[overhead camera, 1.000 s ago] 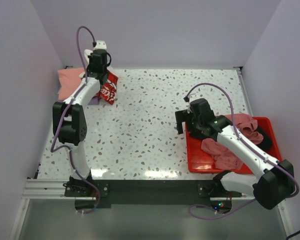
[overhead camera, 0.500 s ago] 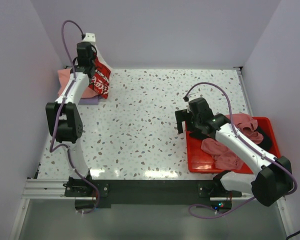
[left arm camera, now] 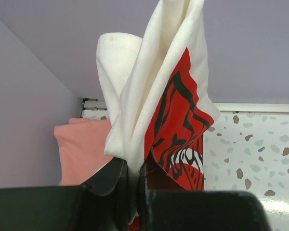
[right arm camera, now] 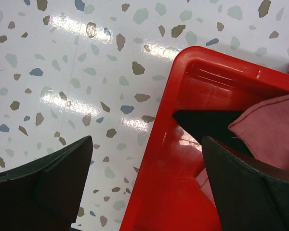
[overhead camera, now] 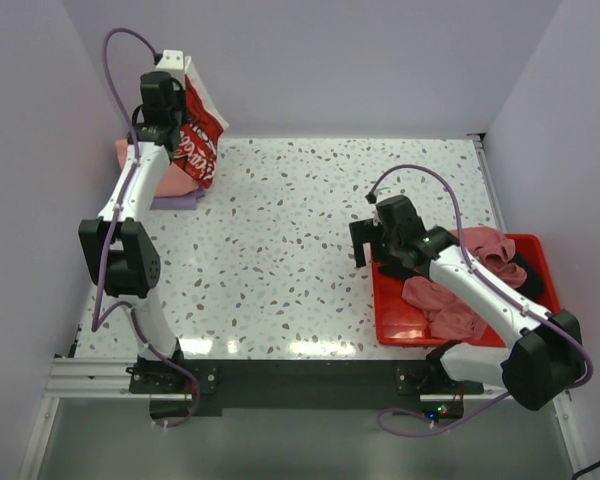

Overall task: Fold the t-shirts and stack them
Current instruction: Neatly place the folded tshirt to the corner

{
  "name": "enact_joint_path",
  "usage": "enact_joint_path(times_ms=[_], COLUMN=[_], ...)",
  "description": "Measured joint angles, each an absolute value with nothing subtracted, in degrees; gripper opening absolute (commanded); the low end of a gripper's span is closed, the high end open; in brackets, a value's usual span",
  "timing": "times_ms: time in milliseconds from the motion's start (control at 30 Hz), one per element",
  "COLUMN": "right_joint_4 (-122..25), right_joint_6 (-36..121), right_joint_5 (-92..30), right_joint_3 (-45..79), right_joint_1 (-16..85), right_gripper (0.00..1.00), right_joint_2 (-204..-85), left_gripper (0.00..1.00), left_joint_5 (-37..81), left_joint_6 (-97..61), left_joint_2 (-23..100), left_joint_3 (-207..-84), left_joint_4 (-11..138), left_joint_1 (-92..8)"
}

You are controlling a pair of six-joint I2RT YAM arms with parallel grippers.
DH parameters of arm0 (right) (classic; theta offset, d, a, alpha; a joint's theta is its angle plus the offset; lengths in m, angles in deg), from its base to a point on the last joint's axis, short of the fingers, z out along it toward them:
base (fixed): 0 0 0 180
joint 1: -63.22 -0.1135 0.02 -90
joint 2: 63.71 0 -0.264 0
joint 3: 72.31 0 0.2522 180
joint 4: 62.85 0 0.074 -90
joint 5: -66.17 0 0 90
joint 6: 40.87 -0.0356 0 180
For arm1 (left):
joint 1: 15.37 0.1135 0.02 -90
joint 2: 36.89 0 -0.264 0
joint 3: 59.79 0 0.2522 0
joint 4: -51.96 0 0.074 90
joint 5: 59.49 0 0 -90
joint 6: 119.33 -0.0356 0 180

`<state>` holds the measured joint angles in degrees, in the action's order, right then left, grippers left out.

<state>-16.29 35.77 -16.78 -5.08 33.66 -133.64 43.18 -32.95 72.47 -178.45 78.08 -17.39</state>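
My left gripper (overhead camera: 168,102) (left arm camera: 132,168) is shut on a cream-white t-shirt (overhead camera: 198,135) (left arm camera: 149,96) with a red and black print. It holds the shirt bunched and hanging in the air over the table's far left corner. Below it a folded salmon-pink t-shirt (overhead camera: 128,155) (left arm camera: 82,149) lies on a lavender one (overhead camera: 183,200). My right gripper (overhead camera: 365,245) (right arm camera: 147,139) stands open above the left rim of the red tray (overhead camera: 400,322) (right arm camera: 183,192), with nothing between its fingers. Dusty rose t-shirts (overhead camera: 450,300) (right arm camera: 272,130) and a black one (overhead camera: 525,275) (right arm camera: 207,122) lie crumpled in the tray.
The speckled tabletop (overhead camera: 300,230) stretches between the shirt pile at the far left and the tray at the right. Lilac walls close in the left, back and right sides. The arms' base rail (overhead camera: 300,378) runs along the near edge.
The left arm has raised the cream-white t-shirt higher and carried it toward the far left corner. The right arm has stayed in place, still open.
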Motion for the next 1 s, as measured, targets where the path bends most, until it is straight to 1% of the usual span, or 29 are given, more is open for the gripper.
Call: enact_joint_path(times_ms=[500, 767, 1000], right_joint_4=[-15.98, -15.59, -14.78], right_joint_6=[36.03, 36.16, 36.12], right_joint_5=[-15.18, -13.72, -12.71], right_joint_3=[-5.04, -4.07, -3.4], right_joint_1=[33.68, 33.68, 33.68], right_gripper=[0.99, 0.99, 0.99], right_joint_2=[-134.97, -135.76, -135.83], left_gripper=[0.0, 0.0, 0.0], left_joint_5=[46.44, 45.08, 42.22], left_joint_6=[-33.85, -35.33, -37.17], left_joint_2=[73.12, 77.91, 81.34], left_joint_3=[-176.88, -175.55, -173.67], left_joint_4=[76.9, 74.7, 69.73], left_joint_1=[-15.97, -10.22, -5.48])
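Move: The left hand holds the Coca-Cola shirt high. The stack it goes to, the peach shirt on top, has its middle about 9 cm to the left, some 5 cm back and 27 cm below. The purple shirt under it shows 3 cm nearer the base and 1 cm farther right. The table's far left corner is about 7 cm left of the stack and 7 cm beyond it. From the right hand the stack is roughly 24 cm ahead and 52 cm left. Still pinching the shirt, the left hand swings about 12 cm left and lowers 10 cm over the stack. ##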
